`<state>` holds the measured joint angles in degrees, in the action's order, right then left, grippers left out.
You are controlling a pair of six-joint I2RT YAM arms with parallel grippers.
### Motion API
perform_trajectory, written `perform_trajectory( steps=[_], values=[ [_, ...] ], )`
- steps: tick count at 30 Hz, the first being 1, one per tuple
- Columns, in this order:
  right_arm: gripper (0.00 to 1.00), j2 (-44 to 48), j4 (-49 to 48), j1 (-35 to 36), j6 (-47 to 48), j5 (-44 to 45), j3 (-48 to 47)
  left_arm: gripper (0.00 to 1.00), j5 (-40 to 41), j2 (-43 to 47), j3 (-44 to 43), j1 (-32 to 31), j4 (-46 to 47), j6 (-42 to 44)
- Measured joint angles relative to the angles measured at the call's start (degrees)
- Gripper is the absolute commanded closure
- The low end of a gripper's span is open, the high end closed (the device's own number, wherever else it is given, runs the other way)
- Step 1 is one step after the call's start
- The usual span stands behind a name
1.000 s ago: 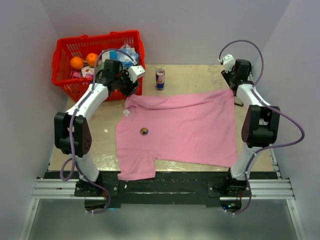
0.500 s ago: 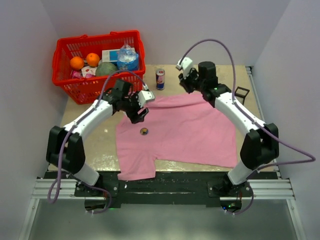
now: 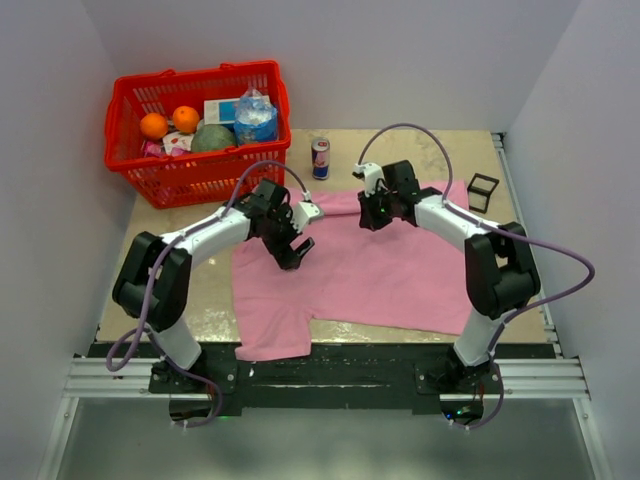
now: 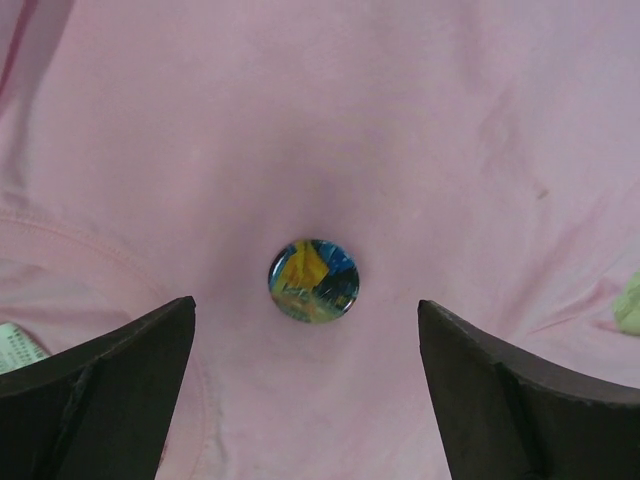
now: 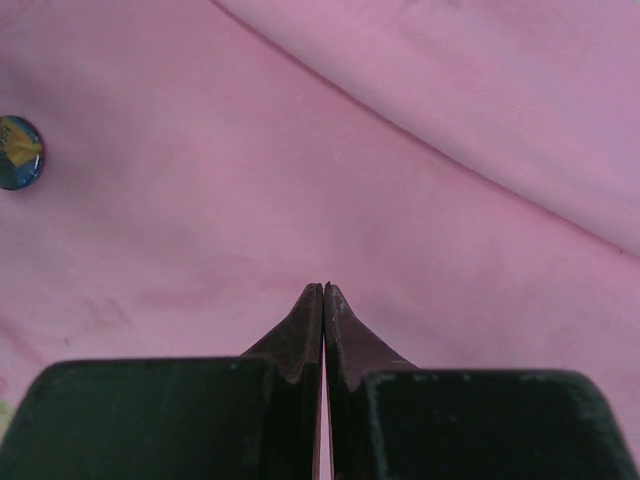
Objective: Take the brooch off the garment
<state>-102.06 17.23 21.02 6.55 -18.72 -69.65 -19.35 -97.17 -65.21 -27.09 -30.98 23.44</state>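
The pink garment [image 3: 400, 270] lies spread flat on the table. The brooch [image 4: 313, 281] is a small round disc with a blue and yellow picture, lying on the cloth [image 4: 450, 120]. My left gripper [image 3: 293, 250] hangs over it with its jaws wide open; in the left wrist view the brooch lies just ahead of the gap [image 4: 305, 300] between the fingers. In the top view the gripper hides the brooch. My right gripper [image 3: 370, 215] is shut and empty, its tips [image 5: 324, 287] low over the cloth [image 5: 450, 150], with the brooch [image 5: 18, 152] far to their left.
A red basket [image 3: 130, 100] with oranges and packages stands at the back left. A drink can [image 3: 320, 157] stands behind the garment. A small black open-frame cube [image 3: 482, 192] sits at the right, past the shirt's corner.
The left arm swung from the basket down over the brooch. The right arm swung from the far right corner in over the shirt's upper middle.
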Motion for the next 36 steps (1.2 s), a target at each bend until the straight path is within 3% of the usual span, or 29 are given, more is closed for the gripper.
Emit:
perform_trajectory(
  steps=[8, 15, 36],
  values=[
    [1.00, 0.1, -0.1, 0.5, -0.8, -0.3, 0.2, 0.03, 4.8, -4.5, 0.8, -1.8, 2.9, -3.0],
    [1.00, 0.1, -0.1, 0.5, -1.2, -0.3, 0.2, 0.20, 8.7, -4.9, 1.4, -4.3, 4.2, -2.8],
    [1.00, 0.1, -0.1, 0.5, -1.5, -0.2, 0.2, 0.40, 12.5, -5.0, 2.1, -5.0, 3.8, -1.4]
  ],
)
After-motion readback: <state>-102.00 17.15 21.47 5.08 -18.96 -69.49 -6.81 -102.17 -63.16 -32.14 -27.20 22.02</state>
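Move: The brooch lies on the garment almost straight under the left hand, some 5 cm below its open fingers. The white label is about 9 cm farther out and 8 cm to the left; the soda can stands some 21 cm ahead and 7 cm to the right, and the red basket's middle about 23 cm ahead and 19 cm to the left. From the right hand the brooch is roughly 16 cm to the left, 8 cm back and 7 cm down. Over the brooch the left hand sinks about 4 cm, nearly straight down and mostly early on, with its fingers wide. The wrist tilts some 10 degrees so the fingers point more steeply down, and they close by about a third, bringing the tips in on both sides of the brooch; one tip comes up against its edge while the other still leaves a gap. ##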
